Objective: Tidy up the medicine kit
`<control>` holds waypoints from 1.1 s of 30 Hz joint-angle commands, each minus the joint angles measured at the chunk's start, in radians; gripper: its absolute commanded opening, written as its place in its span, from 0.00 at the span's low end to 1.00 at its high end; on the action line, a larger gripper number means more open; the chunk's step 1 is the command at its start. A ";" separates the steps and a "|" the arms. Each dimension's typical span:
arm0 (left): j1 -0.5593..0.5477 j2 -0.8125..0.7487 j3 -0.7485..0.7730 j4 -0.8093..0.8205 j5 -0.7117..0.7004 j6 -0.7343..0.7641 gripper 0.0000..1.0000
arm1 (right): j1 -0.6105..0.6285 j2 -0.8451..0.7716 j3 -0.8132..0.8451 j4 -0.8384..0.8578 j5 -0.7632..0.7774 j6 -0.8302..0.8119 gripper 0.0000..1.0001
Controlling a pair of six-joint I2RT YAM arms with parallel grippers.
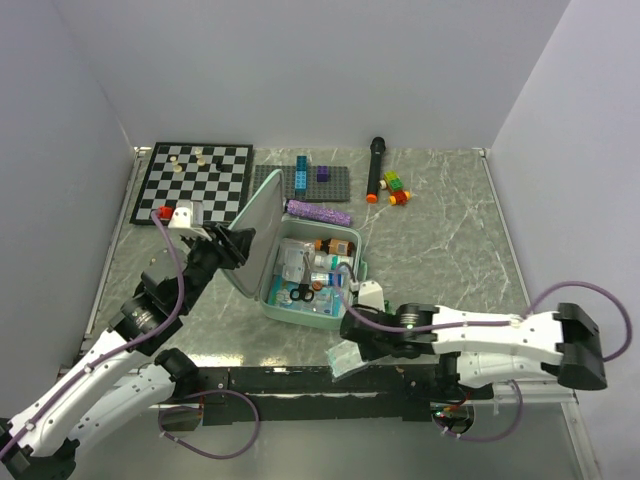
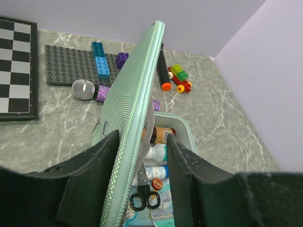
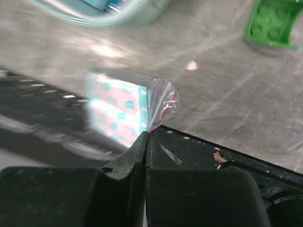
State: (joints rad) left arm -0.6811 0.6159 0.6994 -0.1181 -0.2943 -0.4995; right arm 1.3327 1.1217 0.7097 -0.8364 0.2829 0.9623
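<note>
The mint-green medicine kit (image 1: pixel 300 316) lies open in the middle of the table, its lid (image 1: pixel 262 225) standing up on the left. Inside are bottles (image 2: pixel 163 134), black scissors (image 2: pixel 144 197) and packets. My left gripper (image 1: pixel 236 246) is open around the lid's edge (image 2: pixel 135 80); the lid leans on the outer finger, and a gap shows before the inner finger (image 2: pixel 182 161). In front of the kit, my right gripper (image 1: pixel 352 342) is shut on the clear corner of a teal-and-pink packet (image 3: pixel 118 111), just above the table's near edge.
A chessboard (image 1: pixel 195 180) lies at the back left beside a grey studded plate (image 1: pixel 330 188) with blue and purple bricks. A purple microphone (image 1: pixel 318 212) lies behind the kit. A black marker (image 1: pixel 375 168) and small toy bricks (image 1: pixel 397 188) are further back. A black rail (image 1: pixel 300 380) runs along the near edge.
</note>
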 commanded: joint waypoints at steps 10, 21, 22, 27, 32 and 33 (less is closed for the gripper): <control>0.000 -0.080 -0.034 0.075 -0.009 -0.011 0.42 | 0.010 -0.224 0.266 0.029 0.134 -0.184 0.00; 0.002 -0.105 -0.054 0.103 0.012 -0.037 0.41 | -0.237 -0.125 0.455 0.282 -0.023 -0.349 0.00; 0.002 -0.104 -0.055 0.104 0.017 -0.042 0.41 | -0.271 -0.114 0.464 0.327 -0.078 -0.355 0.00; 0.000 -0.094 -0.044 0.101 0.038 -0.051 0.40 | -0.309 0.012 0.655 0.367 -0.113 -0.424 0.00; 0.000 -0.087 -0.034 0.101 0.063 -0.063 0.40 | -0.381 0.102 0.746 0.437 -0.227 -0.398 0.00; 0.000 -0.087 -0.034 0.101 0.066 -0.065 0.40 | -0.392 0.121 0.761 0.448 -0.250 -0.389 0.00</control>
State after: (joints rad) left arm -0.6807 0.5339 0.6392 -0.0925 -0.2852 -0.5369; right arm 0.9913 1.1942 1.3907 -0.4850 0.1413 0.5758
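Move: My right hand already pinches the clear packet by its end, about 5 cm above the table. The open medicine kit it is meant for has its middle some 17 cm ahead and 11 cm to the left, nearly level with the fingers. The scissors in it lie about 13 cm ahead and 13 cm left, the raised lid about 19 cm ahead, 21 cm left and 12 cm up; the green block is 9 cm ahead, 5 cm right. From my left hand, the kit's middle is 3 cm ahead, 13 cm right and 25 cm down. Keeping the packet pinched between shut fingers, I whip my right hand steeply up by about 30 cm, at first nearly straight up, then also some 15 cm forward and 12 cm left, to come high over the open kit. On the way the wrist swings the fingers up about 50 degrees, from pointing down to nearly level, forward and left. My left hand keeps its grip on the lid's edge. ##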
